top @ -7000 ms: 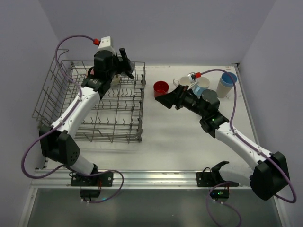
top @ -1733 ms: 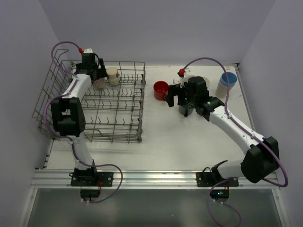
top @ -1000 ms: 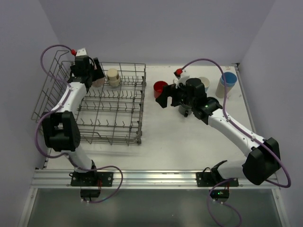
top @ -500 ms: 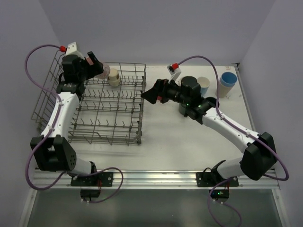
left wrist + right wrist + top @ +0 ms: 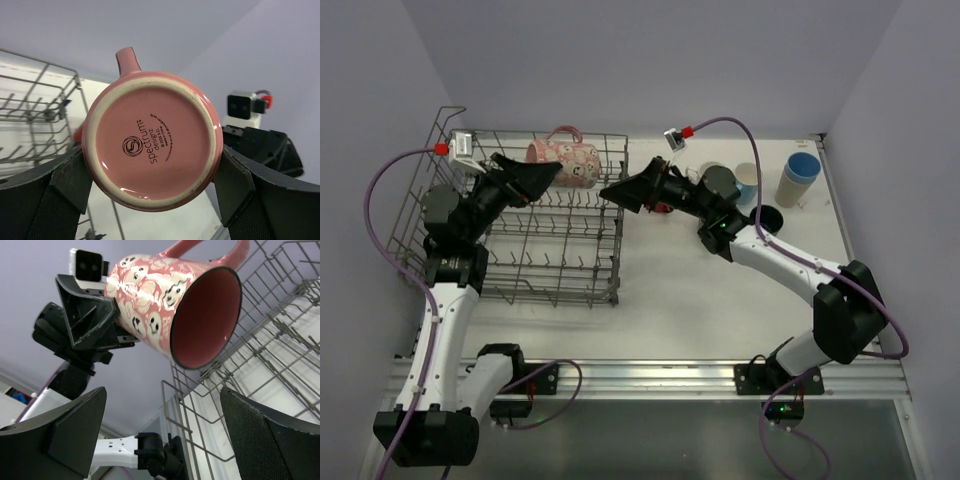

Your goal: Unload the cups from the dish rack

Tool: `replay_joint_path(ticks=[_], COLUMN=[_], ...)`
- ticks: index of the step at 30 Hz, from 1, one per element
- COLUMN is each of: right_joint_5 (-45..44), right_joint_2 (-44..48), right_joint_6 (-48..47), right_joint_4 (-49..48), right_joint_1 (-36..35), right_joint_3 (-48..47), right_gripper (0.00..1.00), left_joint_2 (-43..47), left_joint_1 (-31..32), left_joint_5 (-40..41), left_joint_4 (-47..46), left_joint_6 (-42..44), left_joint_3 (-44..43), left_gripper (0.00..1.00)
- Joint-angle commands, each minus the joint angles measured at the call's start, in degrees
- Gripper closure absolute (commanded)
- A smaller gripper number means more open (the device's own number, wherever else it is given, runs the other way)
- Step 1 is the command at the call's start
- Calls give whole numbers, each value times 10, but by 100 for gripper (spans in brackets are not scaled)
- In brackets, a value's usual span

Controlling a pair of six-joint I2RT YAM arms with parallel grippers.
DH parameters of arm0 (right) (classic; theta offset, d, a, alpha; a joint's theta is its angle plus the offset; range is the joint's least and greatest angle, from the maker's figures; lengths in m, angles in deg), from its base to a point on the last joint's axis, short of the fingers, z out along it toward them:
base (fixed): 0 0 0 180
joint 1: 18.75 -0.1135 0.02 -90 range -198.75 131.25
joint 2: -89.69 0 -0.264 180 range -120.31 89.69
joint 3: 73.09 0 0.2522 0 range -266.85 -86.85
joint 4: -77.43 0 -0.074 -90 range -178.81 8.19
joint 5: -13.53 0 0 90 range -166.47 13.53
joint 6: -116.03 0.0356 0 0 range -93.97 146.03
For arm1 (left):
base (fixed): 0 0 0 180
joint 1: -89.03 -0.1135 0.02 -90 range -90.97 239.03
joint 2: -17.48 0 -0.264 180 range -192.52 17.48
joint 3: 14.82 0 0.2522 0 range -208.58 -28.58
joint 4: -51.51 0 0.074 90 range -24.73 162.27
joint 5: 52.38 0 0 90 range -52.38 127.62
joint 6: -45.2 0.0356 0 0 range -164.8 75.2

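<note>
A pink mug (image 5: 567, 164) with a ghost pattern hangs sideways above the far end of the dish rack (image 5: 618, 252). My left gripper (image 5: 546, 169) is shut on it at its base; in the left wrist view the mug's base (image 5: 150, 145) fills the space between the pads. The mug's red mouth (image 5: 205, 315) faces my right gripper (image 5: 614, 194), which is open just right of the mug and holds nothing. In the right wrist view the mug sits above and between the wide fingers (image 5: 60, 435). The rack wires (image 5: 260, 355) lie under it.
Unloaded cups stand at the back right of the table: a cream cup (image 5: 713, 171), a pale blue cup (image 5: 751, 181), a tall tumbler with a blue inside (image 5: 799, 178) and a dark cup (image 5: 767, 218). A bit of red (image 5: 660, 207) shows under the right arm.
My left arm has pulled back and lifted the pink mug over the rack, turning it sideways. My right gripper has swung left from the cups to the rack's edge, facing the mug.
</note>
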Motion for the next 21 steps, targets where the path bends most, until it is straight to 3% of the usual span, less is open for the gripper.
replay_joint_path(ticks=[1, 5, 11, 17, 18, 21], right_joint_5=[33, 45, 67, 88, 90, 87], right_joint_2=[3, -4, -25, -58, -61, -64], right_joint_6=[23, 24, 31, 87, 103, 111], right_joint_4=[-77, -79, -97, -166, -175, -190], right_joint_1=[-5, -8, -17, -23, -24, -25], right_joint_3=[-6, -28, -53, -60, -61, -60], right_gripper=[3, 10, 22, 51, 62, 75], left_joint_2=[26, 39, 54, 58, 56, 53], left_joint_1=[0, 0, 7, 38, 45, 70], left_joint_5=[-86, -123, -146, -137, -133, -123], left_joint_4=[-177, -229, -241, -266, -268, -266], left_joint_6=[-109, -177, -201, -219, -218, -206], left_joint_3=[26, 57, 75, 106, 107, 104], left_gripper=[89, 88, 87, 85, 85, 78])
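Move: Between the two hands, high over the rack, the left hand still holds the pink mug by its base end, its middle about 3 cm ahead and 3 cm right. The right gripper waits open some 15 cm to the left hand's right and 3 cm back. From the right hand the mug is roughly 12 cm left, 6 cm ahead, slightly higher; the red mug stands about 15 cm ahead, 12 cm right and 21 cm below. The cream cup sits 22 cm ahead of the left hand, 4 cm left, 20 cm below. Bringing the pink mug back and right about 7 cm in all, the left hand swings clockwise some 20 degrees, with a slight roll, to offer the rim to the right gripper, and keeps its grip. The right hand meets it, easing about 5 cm back, up and a little left, while its fingers close from wide open to about a quarter around the upper, near part of the rim wall. ##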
